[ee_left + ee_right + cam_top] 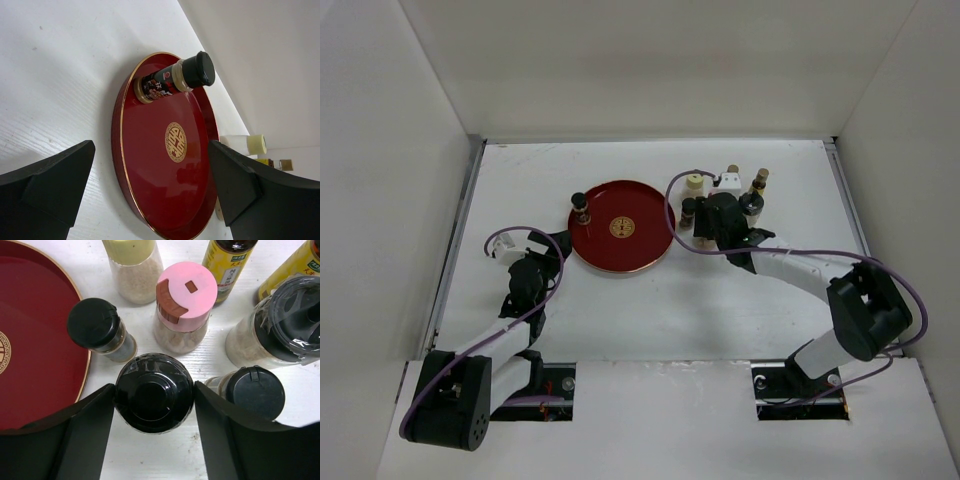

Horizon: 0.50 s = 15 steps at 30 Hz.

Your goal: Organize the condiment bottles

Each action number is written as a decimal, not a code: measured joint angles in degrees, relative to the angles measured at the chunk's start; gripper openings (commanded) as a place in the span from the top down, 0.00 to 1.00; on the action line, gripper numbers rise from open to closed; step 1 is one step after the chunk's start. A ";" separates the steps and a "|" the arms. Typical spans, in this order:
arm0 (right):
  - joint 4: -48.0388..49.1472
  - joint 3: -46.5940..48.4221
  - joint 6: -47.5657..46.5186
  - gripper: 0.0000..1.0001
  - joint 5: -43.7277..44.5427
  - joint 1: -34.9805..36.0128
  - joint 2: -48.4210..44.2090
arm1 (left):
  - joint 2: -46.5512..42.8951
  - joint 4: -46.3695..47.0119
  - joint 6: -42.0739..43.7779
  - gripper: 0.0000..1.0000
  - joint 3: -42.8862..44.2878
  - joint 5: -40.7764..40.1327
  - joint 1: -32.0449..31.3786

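Observation:
In the right wrist view, my right gripper (154, 405) is shut on a round black-capped bottle (153, 392), one finger touching each side of its cap. Around it stand a small black-capped bottle (94, 324), a pink-capped jar (185, 292), another black-capped bottle (254, 392), a cream-capped jar (132, 260) and an amber bottle (227, 265). From above, this gripper (715, 222) sits in the bottle cluster right of the red tray (640, 205). One dark bottle (580, 208) stands on the tray's left edge. My left gripper (552, 245) is open, left of the tray, holding nothing.
A wider jar with a film-wrapped black lid (295, 315) stands at the right of the cluster. White walls enclose the table on three sides. In the left wrist view the tray (150, 175) fills the space between my fingers, and the dark bottle (175, 80) stands at its far rim.

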 measured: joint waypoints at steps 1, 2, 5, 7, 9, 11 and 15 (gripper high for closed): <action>-0.02 0.00 0.00 0.40 -0.02 0.00 0.00 | -0.02 0.00 0.00 0.00 0.00 0.02 0.00; -0.02 0.02 0.17 0.43 0.00 0.00 0.00 | -0.04 -0.02 0.02 0.00 0.00 0.02 0.00; -0.17 0.00 0.44 0.47 0.02 0.00 -0.24 | -0.17 0.00 0.00 0.00 0.00 0.02 0.02; -0.59 -0.59 0.48 0.48 0.09 0.20 -1.57 | -0.42 -0.02 0.00 0.00 0.00 0.15 0.11; -1.97 -1.49 0.59 0.48 0.50 0.70 -4.70 | -0.72 -0.02 0.02 0.00 0.00 0.11 0.11; -3.63 -1.70 0.66 0.48 0.85 1.79 -8.44 | -0.81 0.04 0.00 0.00 0.00 0.07 0.11; -4.85 0.24 0.72 0.48 1.16 5.70 -12.57 | -0.98 -0.04 0.02 0.00 0.00 -0.13 0.11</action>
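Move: The right hand already has the black-capped jar between its fingers; the red tray it should go to is centred about 18 cm left, 3 cm ahead and 8 cm below. Crowding the jar: a small black-capped bottle some 4 cm ahead and 4 cm left, the pink-capped bottle 6 cm ahead and 1 cm right, and a dark-capped bottle 6 cm right, 1 cm ahead. From the left hand, the tray's middle is roughly 6 cm ahead, 14 cm right and 7 cm down. Up and back goes the right hand after a short hold in which its grip on the jar's black cap tightens without the gap narrowing much: about 7 cm up and 3.5 cm back, away from the small bottle and the pink-capped one, swinging some 2 cm left at the end. The fingers keep their hold while the wrist tips them up by about 5–10 degrees. ##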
